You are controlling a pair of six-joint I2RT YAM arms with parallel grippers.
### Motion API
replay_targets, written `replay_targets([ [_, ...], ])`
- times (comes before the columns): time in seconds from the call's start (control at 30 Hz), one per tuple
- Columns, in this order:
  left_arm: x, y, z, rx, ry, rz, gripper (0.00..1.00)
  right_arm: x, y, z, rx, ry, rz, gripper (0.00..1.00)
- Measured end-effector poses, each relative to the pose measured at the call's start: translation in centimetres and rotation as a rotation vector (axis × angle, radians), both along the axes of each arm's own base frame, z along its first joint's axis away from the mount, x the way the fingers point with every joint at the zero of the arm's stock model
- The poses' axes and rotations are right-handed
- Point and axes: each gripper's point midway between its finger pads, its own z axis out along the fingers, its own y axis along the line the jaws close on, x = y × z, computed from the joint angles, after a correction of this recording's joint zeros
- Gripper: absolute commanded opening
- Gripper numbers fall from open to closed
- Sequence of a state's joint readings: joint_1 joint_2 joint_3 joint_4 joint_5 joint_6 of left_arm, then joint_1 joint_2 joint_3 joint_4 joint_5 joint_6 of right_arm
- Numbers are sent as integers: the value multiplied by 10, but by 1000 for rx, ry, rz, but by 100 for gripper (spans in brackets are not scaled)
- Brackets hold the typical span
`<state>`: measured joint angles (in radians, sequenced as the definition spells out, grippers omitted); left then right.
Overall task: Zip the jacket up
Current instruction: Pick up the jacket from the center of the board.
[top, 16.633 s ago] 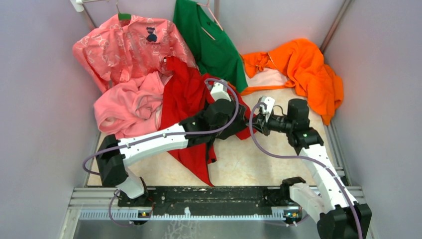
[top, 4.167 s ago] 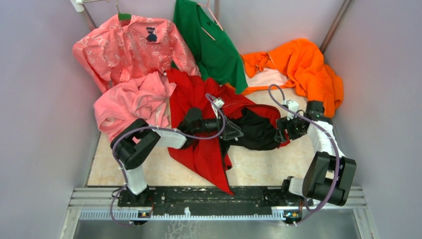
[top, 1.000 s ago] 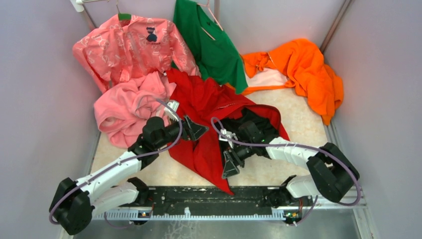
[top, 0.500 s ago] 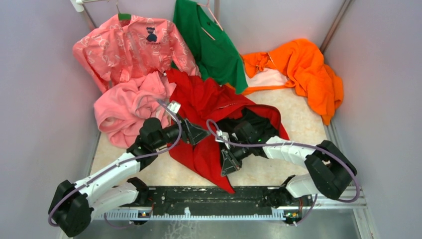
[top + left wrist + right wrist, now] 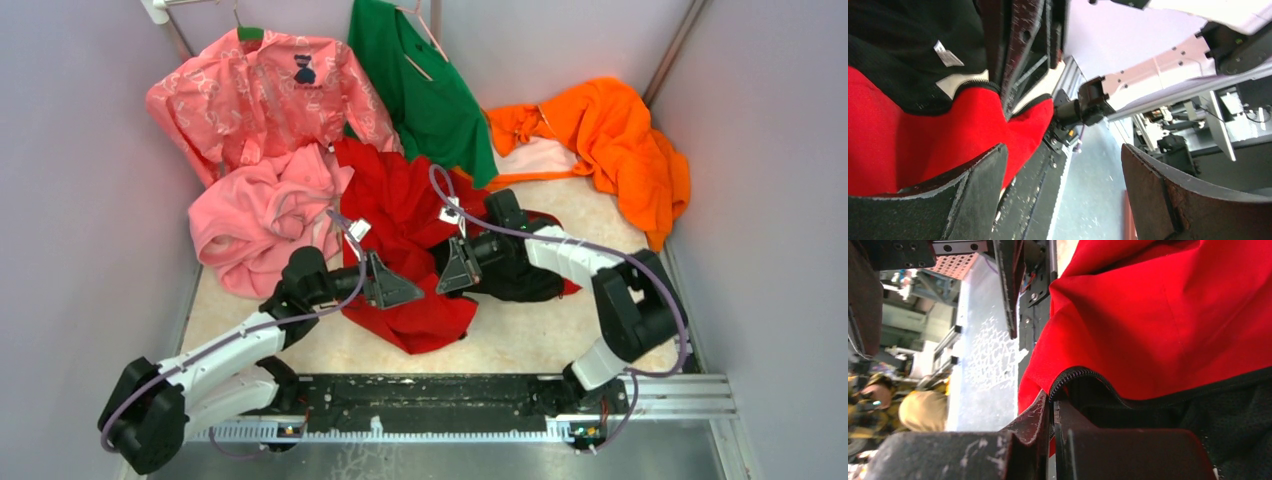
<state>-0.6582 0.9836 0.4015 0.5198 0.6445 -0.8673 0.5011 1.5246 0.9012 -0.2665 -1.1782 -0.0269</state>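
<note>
The red jacket (image 5: 395, 205) lies crumpled mid-table, its lower part bunched into a heap (image 5: 430, 322) and its dark lining (image 5: 520, 280) turned out on the right. My right gripper (image 5: 450, 272) is shut on the jacket's dark zipper edge. In the right wrist view the zipper teeth (image 5: 1083, 374) curve out from between the shut fingers of the gripper (image 5: 1053, 405), with red cloth (image 5: 1158, 315) behind. My left gripper (image 5: 398, 290) stands open just left of the right one, nothing between its fingers (image 5: 973, 190). In its view the red cloth (image 5: 908, 145) and lining (image 5: 898, 50) hang at left.
A pink fleece (image 5: 260, 215) lies left of the jacket. A patterned pink shirt (image 5: 260, 90) and a green garment (image 5: 420, 80) hang at the back. An orange garment (image 5: 610, 140) is piled at the back right. Walls close both sides; a black rail (image 5: 420, 395) runs along the near edge.
My right gripper has moved back from the near edge with the zipper edge pinched in it, bunching the jacket's lower flap. The left gripper has shifted slightly nearer, still open.
</note>
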Motion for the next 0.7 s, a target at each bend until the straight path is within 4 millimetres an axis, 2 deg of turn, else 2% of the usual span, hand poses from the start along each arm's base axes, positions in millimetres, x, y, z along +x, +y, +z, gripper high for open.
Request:
replay_targets([
  [0.17,-20,6,-8,-27,83,-21,86,-6,1,-10,0,98,37,0],
  [0.33,-54,-7,-23,18,177,-79,87,-10,2,-6,21,129,47,0],
  [0.43,-68,-15,-34,74,219,-91,89,-10,3,-3,37,138,53,0],
  [0.53,-72,-21,-43,131,255,-69,89,-12,3,-1,49,151,59,0],
  [0.7,-78,-28,-45,166,304,-25,91,-16,2,0,63,183,65,0],
])
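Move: The hanging lower corner of the red jacket's front panel lies about 7 cm back from the open left hand, 9 cm to its right and some 10 cm below. The jacket's zip edge, pinched in the right fingers, is 5 cm to the left hand's right, level with it and some 6 cm lower; the black lining spreads about 14 cm farther right beyond that edge. From the right hand the corner lies roughly 7 cm back, 5 cm right and 6 cm below. Back towards the robot and down, some 8 cm back and half as much down, the left hand swings round from beside the right gripper towards the jacket's hanging lower corner, easing a little right late on. It rolls its forward side down about 15 degrees and dips its fingertips, fingers still wide open. The right hand stays nearly in place, rolling slightly, and keeps its pinch on the zip edge. ##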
